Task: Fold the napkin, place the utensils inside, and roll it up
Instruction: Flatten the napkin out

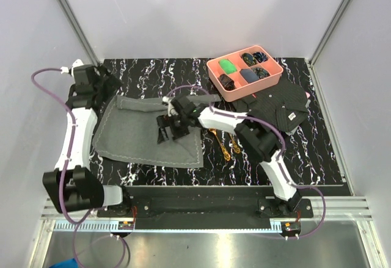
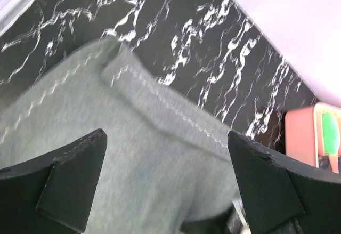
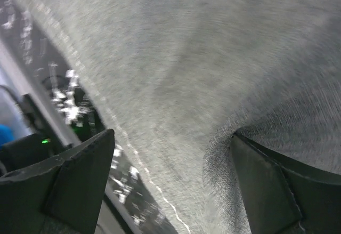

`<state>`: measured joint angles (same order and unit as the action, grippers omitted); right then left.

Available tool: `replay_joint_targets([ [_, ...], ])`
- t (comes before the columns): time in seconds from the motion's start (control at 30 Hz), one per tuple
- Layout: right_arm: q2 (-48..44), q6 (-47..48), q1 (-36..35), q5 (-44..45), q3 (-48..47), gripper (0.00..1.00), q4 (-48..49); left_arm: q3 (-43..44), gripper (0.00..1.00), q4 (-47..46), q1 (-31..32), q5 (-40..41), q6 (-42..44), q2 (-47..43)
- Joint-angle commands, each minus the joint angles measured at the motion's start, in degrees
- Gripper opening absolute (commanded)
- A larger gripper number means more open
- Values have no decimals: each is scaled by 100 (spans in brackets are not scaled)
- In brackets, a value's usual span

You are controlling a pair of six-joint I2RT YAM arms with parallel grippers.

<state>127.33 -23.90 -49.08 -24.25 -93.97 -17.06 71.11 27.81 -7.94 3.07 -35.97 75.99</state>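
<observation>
The grey napkin (image 1: 134,137) lies spread on the black marbled mat, left of centre. My left gripper (image 1: 107,91) hangs open well above its far left corner; in the left wrist view the stitched edge of the napkin (image 2: 133,154) runs between the spread fingers of the gripper (image 2: 165,138). Over the napkin's right half my right gripper (image 1: 168,127) is open and low. Its wrist view is filled by the napkin (image 3: 176,58), and a fold of cloth bulges against the right finger of the gripper (image 3: 173,138). The gold utensils (image 1: 221,141) lie on the mat just right of the napkin.
A pink tray (image 1: 244,76) with small dark and green items stands at the back right. A black patterned cloth (image 1: 278,109) lies in front of it. White walls and metal posts close in the mat on the left, back and right.
</observation>
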Motion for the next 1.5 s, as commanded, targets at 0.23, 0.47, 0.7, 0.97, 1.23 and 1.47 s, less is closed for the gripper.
replay_joint_targets([
  [0.23,1120,-643,-1025,-951,-1782,97,-175,122,99,637,-1068,-1195,783,-875],
  [0.47,-433,508,-604,304,-1003,97,-614,-755,99,568,-1095,-1335,810,-1024],
  [0.7,-1193,2362,134,1458,81,92,-755,-1082,99,515,-1104,-1283,1074,-963],
  [0.97,-499,3242,267,1722,-164,75,-773,-1047,99,436,-1095,-1124,1232,-752],
  [1.23,-42,3409,276,1836,-464,68,-781,-1126,99,330,-1095,-1159,1250,-664],
  [1.47,90,3427,285,2038,-543,46,-781,-1196,99,304,-1104,-1160,1267,-681],
])
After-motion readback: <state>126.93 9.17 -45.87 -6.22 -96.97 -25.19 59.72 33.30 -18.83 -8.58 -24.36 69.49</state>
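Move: The right hand rests on the napkin right of its middle; the right part of the napkin's folded far strip lies about 15 cm ahead and 11 cm to the right, at much the same height. The napkin's near right corner is some 16 cm back and 15 cm right, the spoon about 21 cm right and 3 cm back. From the high, open left hand that strip lies roughly 28 cm right, 9 cm ahead and 22 cm down. Sweeping left and then back, about 10 cm each, the right hand drags the napkin along with open fingers, then lifts off, swings right and forward, turns its wrist some 35 degrees and comes down astride the folded strip, fingers starting to close, now about half open. Meanwhile the open left hand eases back and then down above the napkin's left part, without touching. ##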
